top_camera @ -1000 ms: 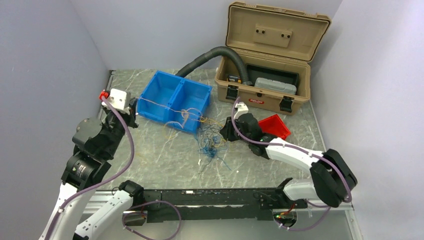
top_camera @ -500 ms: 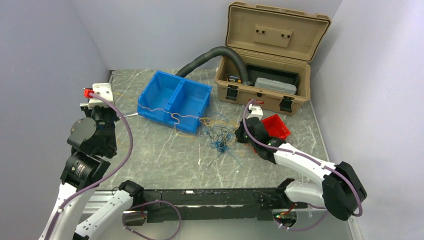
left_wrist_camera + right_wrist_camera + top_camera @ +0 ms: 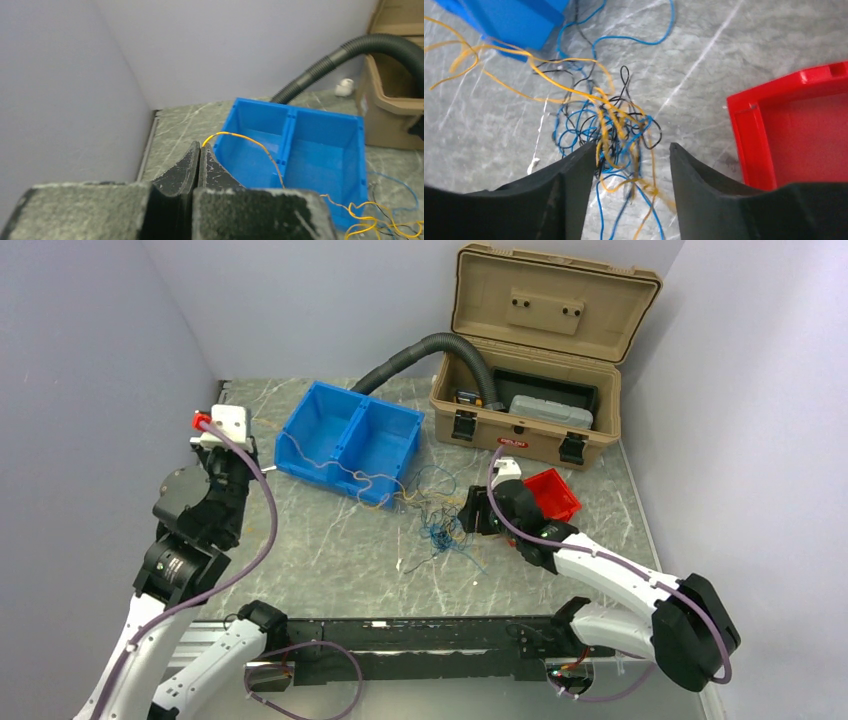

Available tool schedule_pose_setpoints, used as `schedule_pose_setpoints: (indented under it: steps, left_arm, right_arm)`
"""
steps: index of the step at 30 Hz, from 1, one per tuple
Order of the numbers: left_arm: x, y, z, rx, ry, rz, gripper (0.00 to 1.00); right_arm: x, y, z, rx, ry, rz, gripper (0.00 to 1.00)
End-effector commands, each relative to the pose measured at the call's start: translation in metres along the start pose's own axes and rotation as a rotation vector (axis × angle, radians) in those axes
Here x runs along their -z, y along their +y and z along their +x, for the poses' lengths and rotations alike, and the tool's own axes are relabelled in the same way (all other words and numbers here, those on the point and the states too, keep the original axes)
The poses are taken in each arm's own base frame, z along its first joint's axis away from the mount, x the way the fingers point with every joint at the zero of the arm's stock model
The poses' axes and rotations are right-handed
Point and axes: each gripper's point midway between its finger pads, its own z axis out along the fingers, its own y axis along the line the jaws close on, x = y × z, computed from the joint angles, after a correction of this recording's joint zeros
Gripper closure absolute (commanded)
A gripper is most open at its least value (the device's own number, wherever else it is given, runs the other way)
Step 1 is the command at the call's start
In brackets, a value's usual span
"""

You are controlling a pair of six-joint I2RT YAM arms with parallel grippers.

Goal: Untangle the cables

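Note:
The cables (image 3: 436,526) lie as a tangle of thin yellow, blue and black wires on the table, right of the blue bin (image 3: 350,440). My right gripper (image 3: 632,146) is open, its fingers either side of the tangle (image 3: 614,125); loose strands hang between them and nothing is pinched. In the top view this gripper (image 3: 470,512) sits at the tangle's right edge. My left gripper (image 3: 201,146) is shut on the end of one yellow cable (image 3: 250,142), which arcs over the bin (image 3: 320,150) toward the tangle. It (image 3: 252,462) is held left of the bin.
A red tray (image 3: 550,492) lies just right of my right gripper, close to its right finger (image 3: 704,175). An open tan toolbox (image 3: 530,390) stands at the back right, with a black corrugated hose (image 3: 420,348) running from it behind the bin. Walls close both sides.
My right gripper has opened again and shifted slightly right at the tangle. My left gripper, still shut on the yellow cable, has moved away from the bin and partly back.

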Motion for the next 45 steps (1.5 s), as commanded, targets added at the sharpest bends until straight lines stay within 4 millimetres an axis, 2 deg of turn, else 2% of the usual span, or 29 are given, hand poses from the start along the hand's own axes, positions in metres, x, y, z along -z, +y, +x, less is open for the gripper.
schedule_pose_setpoints:
  steps: [1, 3, 8, 12, 19, 25, 30, 39, 45]
  left_arm:
    - [-0.001, -0.037, 0.0, 0.034, -0.026, 0.187, 1.0]
    - [0.001, -0.04, 0.001, 0.03, -0.049, 0.209, 1.0]
    - [0.008, -0.037, 0.0, 0.019, -0.102, 0.211, 1.0]
    - [0.019, -0.034, -0.018, 0.023, -0.173, 0.236, 1.0]
    - [0.044, -0.018, -0.064, 0.051, -0.257, 0.257, 1.0]
    - [0.052, -0.018, -0.077, 0.063, -0.292, 0.289, 1.0]
    - [0.056, -0.018, -0.081, 0.065, -0.303, 0.299, 1.0]
    - [0.057, -0.021, -0.079, 0.084, -0.292, 0.318, 1.0]
    - [0.06, -0.02, -0.081, 0.091, -0.295, 0.318, 1.0]
  right_arm:
    - [0.015, 0.032, -0.012, 0.107, -0.018, -0.191, 0.28]
    - [0.02, 0.045, -0.015, 0.166, -0.018, -0.263, 0.17]
    - [0.027, 0.068, -0.034, 0.282, -0.047, -0.367, 0.15]
    - [0.027, 0.087, -0.055, 0.342, -0.116, -0.44, 0.12]
    - [0.019, 0.121, -0.085, 0.444, -0.198, -0.553, 0.09]
    - [0.027, 0.154, -0.104, 0.477, -0.264, -0.704, 0.06]
    - [0.034, 0.167, -0.105, 0.512, -0.286, -0.771, 0.02]
    - [0.041, 0.171, -0.107, 0.533, -0.312, -0.778, 0.0]
    - [0.043, 0.182, -0.104, 0.557, -0.313, -0.821, 0.0]
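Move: The cable tangle lies some 8 cm below the right hand, about 4 cm ahead and 5 cm to its left. From that same hand the blue bin stands roughly 20 cm ahead and 23 cm left, and the red bin about 6 cm ahead and 14 cm right. From the left hand, high up with the yellow cable's end pinched, the tangle lies about 32 cm right, 4 cm ahead and 40 cm lower. The right hand, its fingers already parting, opens wide and swings left about 12 cm over the tangle while rising some 13 cm, its fingers turning counter-clockwise and tipping up out of their downward slant to end above the tangle's left side, clear of the cables. The left hand keeps its pinch on the yellow cable, dips briefly down and to the right, then draws back and up, away from the tangle, its fingertips tilting up and swinging clockwise some 20 degrees. ##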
